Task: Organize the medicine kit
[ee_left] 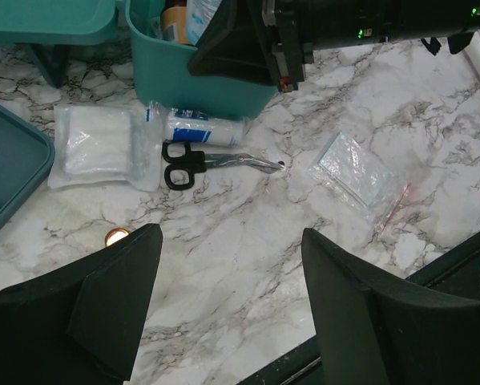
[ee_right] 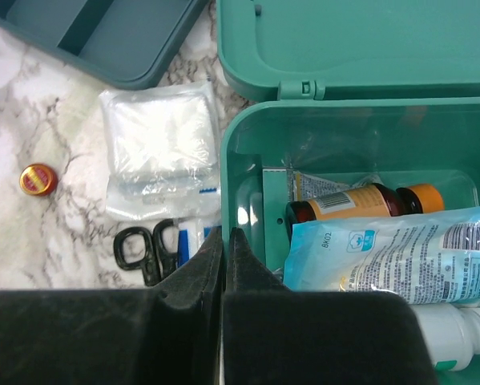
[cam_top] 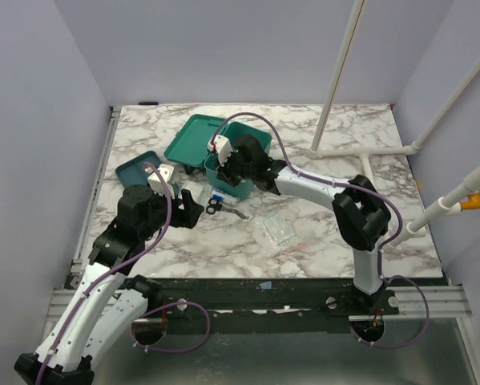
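Note:
The medicine kit [cam_top: 230, 189] is a teal box standing open at the table's middle, its lid [cam_top: 193, 136] laid back. Inside lie a brown bottle with an orange cap [ee_right: 360, 202], a light blue packet [ee_right: 392, 253] and a white bottle [ee_right: 456, 329]. My right gripper [ee_right: 225, 234] is shut, its tips over the kit's left wall [ee_right: 233, 160], with nothing seen between them. My left gripper [ee_left: 230, 233] hangs open above bare marble, nearer than the black scissors [ee_left: 183, 164]. A gauze pack [ee_left: 99, 144] and a bandage roll [ee_left: 203, 128] lie beside the kit.
A darker teal compartment tray [cam_top: 137, 166] sits left of the kit. A clear plastic bag [ee_left: 352, 168] with a red strip lies right of the scissors. A small red-and-gold cap [ee_right: 38, 179] rests near the gauze. White pipes [cam_top: 336, 72] stand at the back right.

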{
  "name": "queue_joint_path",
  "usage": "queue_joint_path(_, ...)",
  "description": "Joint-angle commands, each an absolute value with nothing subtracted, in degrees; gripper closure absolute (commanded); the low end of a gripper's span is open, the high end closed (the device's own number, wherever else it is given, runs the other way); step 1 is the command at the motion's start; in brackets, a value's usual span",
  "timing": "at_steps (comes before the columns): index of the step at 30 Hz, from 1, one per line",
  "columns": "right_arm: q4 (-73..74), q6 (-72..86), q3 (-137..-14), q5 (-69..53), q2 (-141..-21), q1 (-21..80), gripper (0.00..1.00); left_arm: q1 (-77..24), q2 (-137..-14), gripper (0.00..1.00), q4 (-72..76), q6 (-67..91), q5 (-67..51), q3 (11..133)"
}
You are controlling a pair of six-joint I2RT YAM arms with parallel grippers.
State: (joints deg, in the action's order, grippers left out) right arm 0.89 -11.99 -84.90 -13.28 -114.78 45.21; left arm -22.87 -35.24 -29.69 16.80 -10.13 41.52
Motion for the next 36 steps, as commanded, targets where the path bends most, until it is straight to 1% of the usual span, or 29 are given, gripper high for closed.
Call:
queue_joint_path(1,6.11,-8.77,-78.82,-10.51,-112.08,46.84,0.99,-22.93,-34.57,0.27,-29.37,16.79,-10.46,40.78)
queue_joint_path(8,4.46,-2.46,-71.47,-8.63,-105.41,47.68,0.99,-22.94,-34.61,0.27,-29.36,16.79,-10.11,40.7)
queue_joint_path(16,6.17,-0.18,-68.32,-6.65,-100.35,49.03,0.99,-22.93,-34.91,0.27,-29.57,16.7,-9.82,40.69)
queue_joint_path(18,5.66,-0.13,-67.69,-5.67,-99.34,49.07,0.97,-22.89,-35.13,0.27,-29.59,16.66,-9.76,40.68)
queue_joint_path(21,5.69,-0.18,-68.64,-2.83,-98.58,49.04,0.87,-22.92,-35.51,0.27,-29.57,16.61,-9.82,40.7)
queue_joint_path(24,6.36,-1.03,-70.65,-1.02,-97.78,49.05,0.68,-22.9,-35.83,0.27,-29.67,16.53,-9.65,40.82)
queue_joint_path(28,7.12,-3.44,-72.78,-0.22,-96.26,49.04,0.54,-22.85,-35.75,0.27,-29.73,16.52,-8.93,40.87)
queue_joint_path(31,9.72,-6.4,-74.93,-1.46,-95.35,49.05,0.47,-22.91,-35.94,0.27,-29.83,16.44,-8.46,40.87)
queue_joint_path(34,11.5,-9.16,-75.76,-3.25,-93.66,49.04,0.45,-22.85,-35.99,0.26,-30.0,16.44,-7.3,41.12)
queue_joint_path(35,11.68,-10.13,-75.53,-4.63,-92.92,49.04,0.44,-22.86,-35.94,0.23,-30.05,16.44,-6.98,41.14)
queue_joint_path(36,12.1,-12.08,-75.18,-6.47,-91.94,49.13,0.44,-22.85,-35.87,0.08,-30.16,16.37,-6.44,41.22)
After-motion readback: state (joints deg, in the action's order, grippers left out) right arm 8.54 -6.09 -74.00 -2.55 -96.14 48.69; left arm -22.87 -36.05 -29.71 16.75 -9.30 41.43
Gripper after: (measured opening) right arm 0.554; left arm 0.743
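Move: The right hand is shut on the rim of the teal box's near wall; the box's middle is about 7 cm ahead, 5 cm to the right and 4 cm below. The bandage roll lies some 3 cm back and 1 cm left, the scissors 7 cm back and level sideways, and the gauze pack 3 cm back and 9 cm left, all about 8–9 cm down. From the left hand, the box's middle is roughly 19 cm ahead, 12 cm right and 14 cm below. Back towards the bases and somewhat to the right, the right hand drags the teal box by its pinched near wall about 6 cm, staying level and turning some 10 degrees clockwise. The fingers then part to about half open, letting go of the rim, and the hand rises about 5 cm clear, the fingers one on either side above the wall. ##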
